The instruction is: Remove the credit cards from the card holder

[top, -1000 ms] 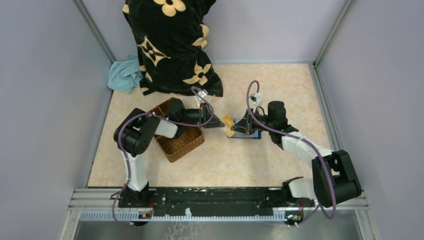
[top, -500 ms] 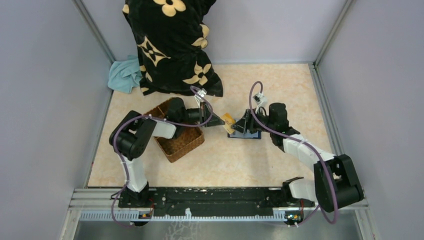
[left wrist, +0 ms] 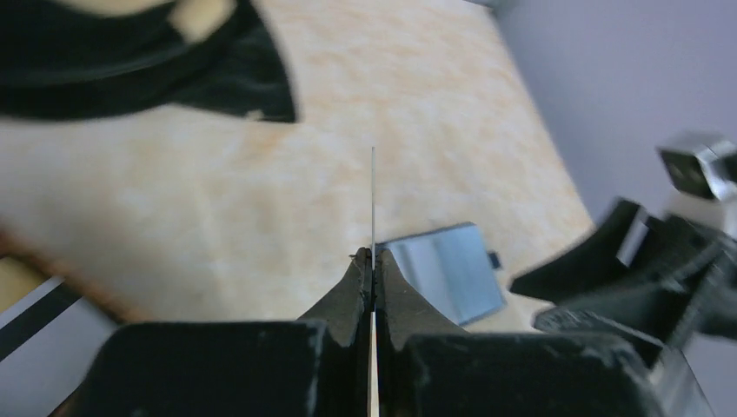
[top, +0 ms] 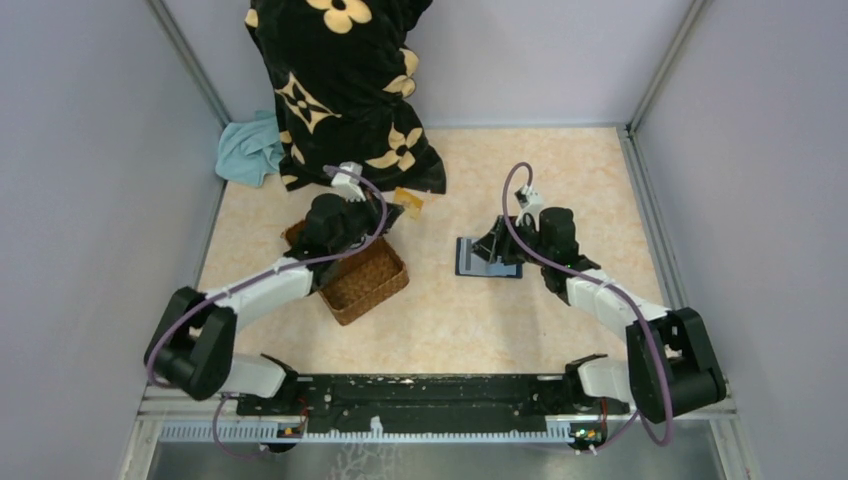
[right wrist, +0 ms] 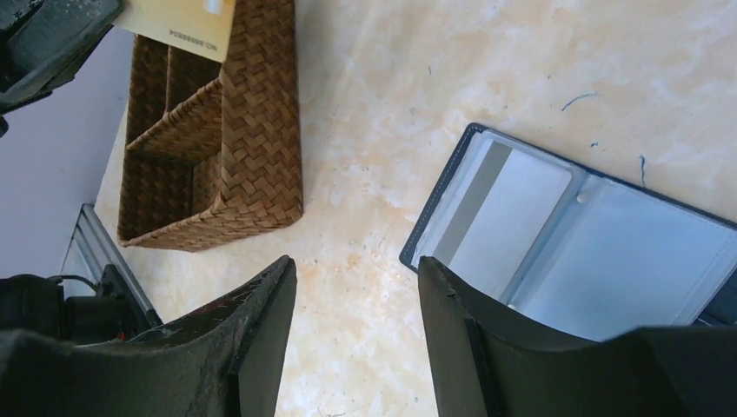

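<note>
The card holder lies open on the table, navy outside and light blue inside. One pale credit card with a grey stripe sits in its left pocket. My left gripper is shut on a yellowish credit card, held in the air past the basket's far end. In the left wrist view that card shows edge-on between the closed jaws of the left gripper. My right gripper stands open over the holder's left edge, with only table between its fingers.
A brown wicker basket with compartments stands left of the holder. A black flowered fabric bag and a teal cloth lie at the back left. Grey walls enclose the table.
My left gripper has closed on the yellowish card and carried it left and back, away from the holder. The right gripper has opened and stays over the holder.
</note>
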Available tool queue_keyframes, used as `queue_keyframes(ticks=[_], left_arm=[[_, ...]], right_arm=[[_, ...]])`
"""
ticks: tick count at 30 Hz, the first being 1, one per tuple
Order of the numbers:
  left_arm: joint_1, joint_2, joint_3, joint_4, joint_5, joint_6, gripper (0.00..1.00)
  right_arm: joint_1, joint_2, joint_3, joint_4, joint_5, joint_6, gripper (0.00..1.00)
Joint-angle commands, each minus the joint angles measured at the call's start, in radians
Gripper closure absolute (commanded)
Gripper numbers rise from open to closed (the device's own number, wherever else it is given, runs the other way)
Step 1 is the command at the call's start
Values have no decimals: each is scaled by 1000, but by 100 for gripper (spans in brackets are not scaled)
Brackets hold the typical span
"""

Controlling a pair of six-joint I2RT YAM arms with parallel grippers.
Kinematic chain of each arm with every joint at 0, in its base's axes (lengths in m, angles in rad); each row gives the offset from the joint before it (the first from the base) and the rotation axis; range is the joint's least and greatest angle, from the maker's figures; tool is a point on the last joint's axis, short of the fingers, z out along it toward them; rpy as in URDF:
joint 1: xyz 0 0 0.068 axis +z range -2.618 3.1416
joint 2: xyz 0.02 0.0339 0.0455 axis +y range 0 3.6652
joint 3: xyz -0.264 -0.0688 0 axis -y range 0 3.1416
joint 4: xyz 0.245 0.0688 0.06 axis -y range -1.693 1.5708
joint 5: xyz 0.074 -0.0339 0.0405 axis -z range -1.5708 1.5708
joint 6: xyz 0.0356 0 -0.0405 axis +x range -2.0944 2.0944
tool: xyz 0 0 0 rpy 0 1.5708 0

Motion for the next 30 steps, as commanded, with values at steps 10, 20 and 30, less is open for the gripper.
queue_keyframes(ticks=[10, 20, 30], left_arm=[[6, -213, -21, -587, -799, -274, 100], [6, -207, -52, -558, -926, -354, 100], [6, -53, -24, -405, -903, -383, 100]], right_arm=[[-3, 148, -3, 167, -90, 47, 48], [-3, 168, -7, 166, -98, 37, 48], [-3, 172, -15, 139, -69, 7, 48]])
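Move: The left hand holds the gold card. The wicker box's far right compartment, where a gold and a white card already lie, is about 15 cm to this hand's left, 2 cm farther out and 17 cm below; the box's large compartment is some 9 cm to the left and 10 cm nearer, and the open card holder about 23 cm right and 5 cm back. From the empty right hand, the holder's middle is some 4 cm right, 3 cm ahead and 11 cm below. With the gold card still pinched edge-on in shut fingers, the left hand sweeps quickly about 16 cm to the left to bring it over the box's far right compartment, swinging counter-clockwise some 55 degrees and tipping the fingers down, and sinks about 7.5 cm in two stages, the second once the sideways travel is nearly done. Meanwhile the right hand, fingers staying open, drops about 3 cm towards the card holder, drifts slightly left, then waits above it. ##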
